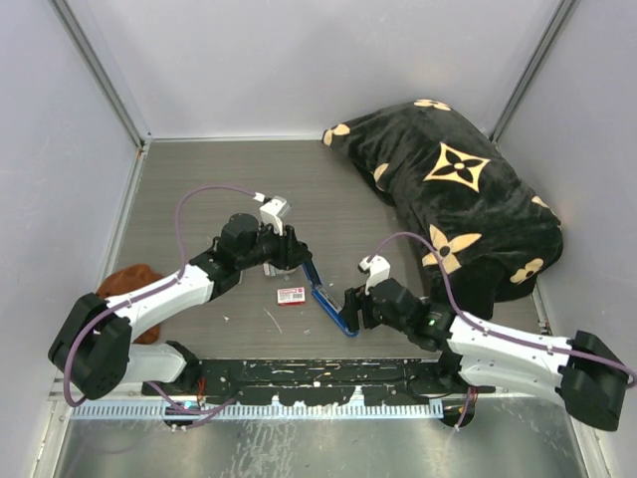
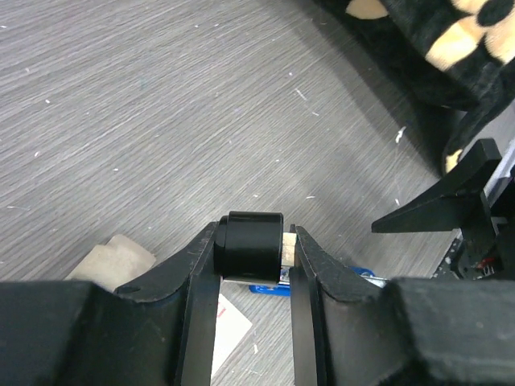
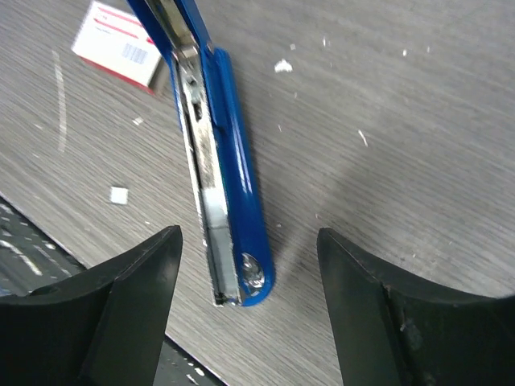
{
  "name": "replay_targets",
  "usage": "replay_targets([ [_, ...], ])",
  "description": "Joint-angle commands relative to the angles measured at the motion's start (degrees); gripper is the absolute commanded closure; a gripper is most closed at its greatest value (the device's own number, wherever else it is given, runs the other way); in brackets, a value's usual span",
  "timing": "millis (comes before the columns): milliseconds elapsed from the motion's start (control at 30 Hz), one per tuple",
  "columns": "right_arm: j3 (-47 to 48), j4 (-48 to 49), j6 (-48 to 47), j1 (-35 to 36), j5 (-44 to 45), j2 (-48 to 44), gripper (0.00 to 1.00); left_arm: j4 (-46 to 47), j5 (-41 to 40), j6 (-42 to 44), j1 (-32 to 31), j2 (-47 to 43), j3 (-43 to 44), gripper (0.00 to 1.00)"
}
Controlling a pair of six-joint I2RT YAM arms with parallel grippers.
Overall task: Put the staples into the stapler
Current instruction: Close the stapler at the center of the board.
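Note:
The blue stapler (image 1: 328,299) lies swung open on the table, its silver channel (image 3: 197,137) facing up. My left gripper (image 2: 253,233) is shut on the stapler's black end (image 2: 253,245), with a small cream piece (image 2: 288,248) pressed against the right finger. Around the stapler's other end (image 3: 241,241) my right gripper (image 3: 248,237) stands open, both fingers apart from it. A smooth silvery-grey block that looks like the staples (image 3: 216,215) sits in the channel near that end. From above, the left gripper (image 1: 289,254) and right gripper (image 1: 350,309) are at the stapler's two ends.
A red-and-white box (image 1: 291,295) lies just left of the stapler, also in the right wrist view as the box (image 3: 117,40). A black patterned blanket (image 1: 458,199) fills the back right. A brown object (image 1: 129,284) sits at the left wall. A black strip (image 1: 318,376) runs along the near edge.

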Motion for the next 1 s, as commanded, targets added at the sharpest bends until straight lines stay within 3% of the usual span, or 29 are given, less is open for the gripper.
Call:
replay_targets([
  [0,1.3,2.2,0.1,4.5,9.3,4.9,0.27,1.3,-1.5,2.1,-0.4,-3.2,3.1,1.00],
  [200,2.0,4.0,1.2,9.0,11.9,8.4,0.33,-0.5,-4.4,3.4,-1.0,-4.6,2.7,1.00],
  [400,2.3,6.6,2.2,11.4,14.2,12.0,0.49,-2.8,-9.6,5.8,-3.8,-6.2,2.4,1.00],
  [600,2.6,8.6,2.7,14.2,16.7,16.0,0.79,-6.1,-19.8,9.4,-11.7,-7.1,2.4,1.00],
  [700,2.8,9.1,2.9,14.7,17.3,16.3,0.88,-7.1,-25.0,10.6,-15.3,-7.7,2.4,1.00],
  [967,1.9,10.1,3.3,15.1,19.0,16.1,0.93,-9.6,-34.0,12.3,-22.8,-7.1,3.5,1.00],
])
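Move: The right hand's target, the stapler's near end, lies about 5 cm below it, 3 cm back and 1 cm left; the staple box is some 9 cm farther out and 13 cm to the left of that end. The left hand still holds the raised cover's end; the near end lies roughly 14 cm back, 9 cm right and 13 cm below. From the left hand, the hinge is 4 cm back and 2 right, the box 5 back and 3 left, the staple tray 1 ahead and 6 left, all well below. The right hand sinks about 4 cm, quickly at first, while easing back and left a couple of centimetres each, and closes its open fingers on the stapler's near end, pinching the base and magazine there from both sides. The left hand keeps its grip on the raised cover, edges about 1 cm left, then draws it some 4 cm back towards the near end at nearly the same height, its wrist rolling roughly 25 degrees with the left side rising. ##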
